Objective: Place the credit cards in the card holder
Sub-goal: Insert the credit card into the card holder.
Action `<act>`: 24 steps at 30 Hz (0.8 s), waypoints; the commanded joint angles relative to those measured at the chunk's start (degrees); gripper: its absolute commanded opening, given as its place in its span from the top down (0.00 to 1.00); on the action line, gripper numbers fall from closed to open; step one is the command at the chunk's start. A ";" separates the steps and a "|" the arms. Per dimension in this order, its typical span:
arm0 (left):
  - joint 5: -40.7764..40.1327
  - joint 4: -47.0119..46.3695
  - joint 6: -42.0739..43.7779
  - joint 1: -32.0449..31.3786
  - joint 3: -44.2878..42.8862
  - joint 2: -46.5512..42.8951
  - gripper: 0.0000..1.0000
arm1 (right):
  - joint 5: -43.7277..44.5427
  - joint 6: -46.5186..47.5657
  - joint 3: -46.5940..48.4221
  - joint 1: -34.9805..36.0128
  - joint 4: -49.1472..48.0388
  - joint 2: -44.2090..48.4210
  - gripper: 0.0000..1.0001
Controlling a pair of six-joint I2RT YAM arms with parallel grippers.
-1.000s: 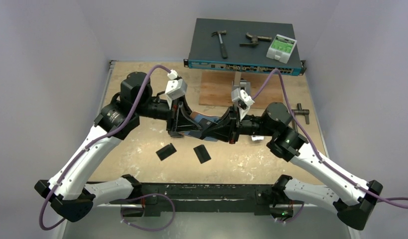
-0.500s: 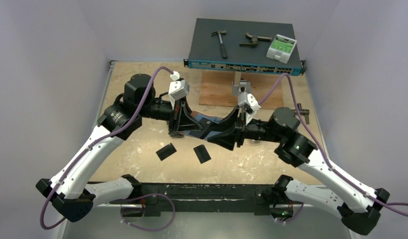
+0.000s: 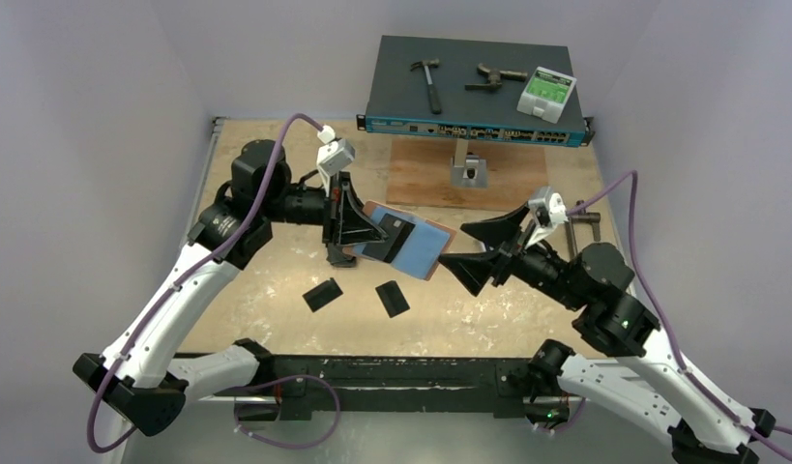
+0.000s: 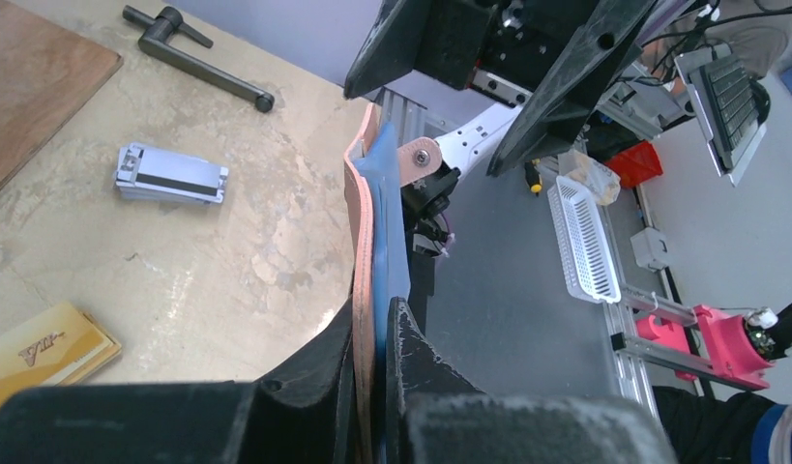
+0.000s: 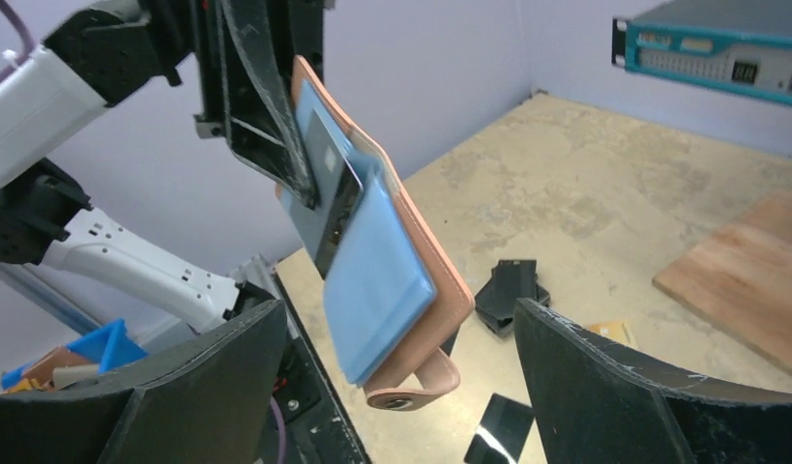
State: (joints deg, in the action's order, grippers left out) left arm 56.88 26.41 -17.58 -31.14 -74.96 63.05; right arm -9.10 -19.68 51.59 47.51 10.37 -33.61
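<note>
My left gripper [image 3: 377, 237] is shut on the card holder [image 3: 423, 246], a salmon-pink wallet with a blue lining, held open above the table. In the left wrist view the card holder [image 4: 366, 222] stands edge-on between the fingers. A black credit card [image 5: 332, 184] sits in a slot of the card holder [image 5: 396, 290], with its snap tab hanging down. My right gripper [image 3: 452, 244] is open, just right of the holder and holding nothing. On the table lie two black card stacks [image 3: 322, 294] [image 3: 393, 299], a silver-grey stack [image 4: 171, 175] and orange-gold cards [image 4: 48, 348].
A wooden board [image 3: 440, 172] with a small metal stand [image 3: 466, 172] lies at the back. Behind it is a network switch [image 3: 474, 92] carrying a hammer, a tool and a white box. A dark handle tool [image 3: 585, 224] lies at the right edge.
My right gripper has opened and drawn back to the right, away from the card holder. The black card stays in the holder. The left gripper keeps its grip.
</note>
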 commanded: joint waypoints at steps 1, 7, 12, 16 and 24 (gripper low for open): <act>2.08 -5.60 -4.80 1.09 0.51 -0.33 1.00 | 3.16 -5.31 -3.45 -0.13 -2.19 -2.20 0.11; 2.20 -7.14 -7.24 2.13 1.40 -0.13 1.00 | 0.13 -9.58 -8.54 -0.14 -12.36 -4.42 0.13; 1.76 -8.75 -7.97 2.13 4.17 0.36 1.00 | -5.34 -12.92 -12.02 -0.20 -24.06 -7.41 0.33; 0.25 -8.60 -4.98 2.18 9.07 1.82 1.00 | -6.58 -13.34 -12.83 -0.14 -26.93 -7.83 0.87; -4.66 3.42 12.77 1.93 11.40 8.69 0.70 | 3.73 -12.42 -7.95 -1.09 -3.09 -10.05 1.00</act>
State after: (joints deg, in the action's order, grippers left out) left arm 55.24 22.50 -16.38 -28.86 -64.69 68.40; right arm -11.73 -32.12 38.76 47.09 -2.37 -42.24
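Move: My right hand is wide open and empty. The card holder's middle hangs about 7 cm to its left, some 1 cm ahead and 3 cm lower. On the table, roughly 36 cm below that hand, a loose card lies about 12 cm left and 1 cm ahead, and the yellow pack 10 cm left and 14 cm ahead. My left hand pinches the holder, whose middle is about 5 cm to its right, level fore-and-aft, and 2 cm lower. I drop my right hand about 7 cm while swinging it some 5 cm left and a little forward, tipping its fingers down about 15 degrees, and shut its fingers on the free right part of the card holder. With the left hand still at the other end, both sink, the left about 8 cm down and 4 cm forward in all; at the very end my left fingers start to open. ##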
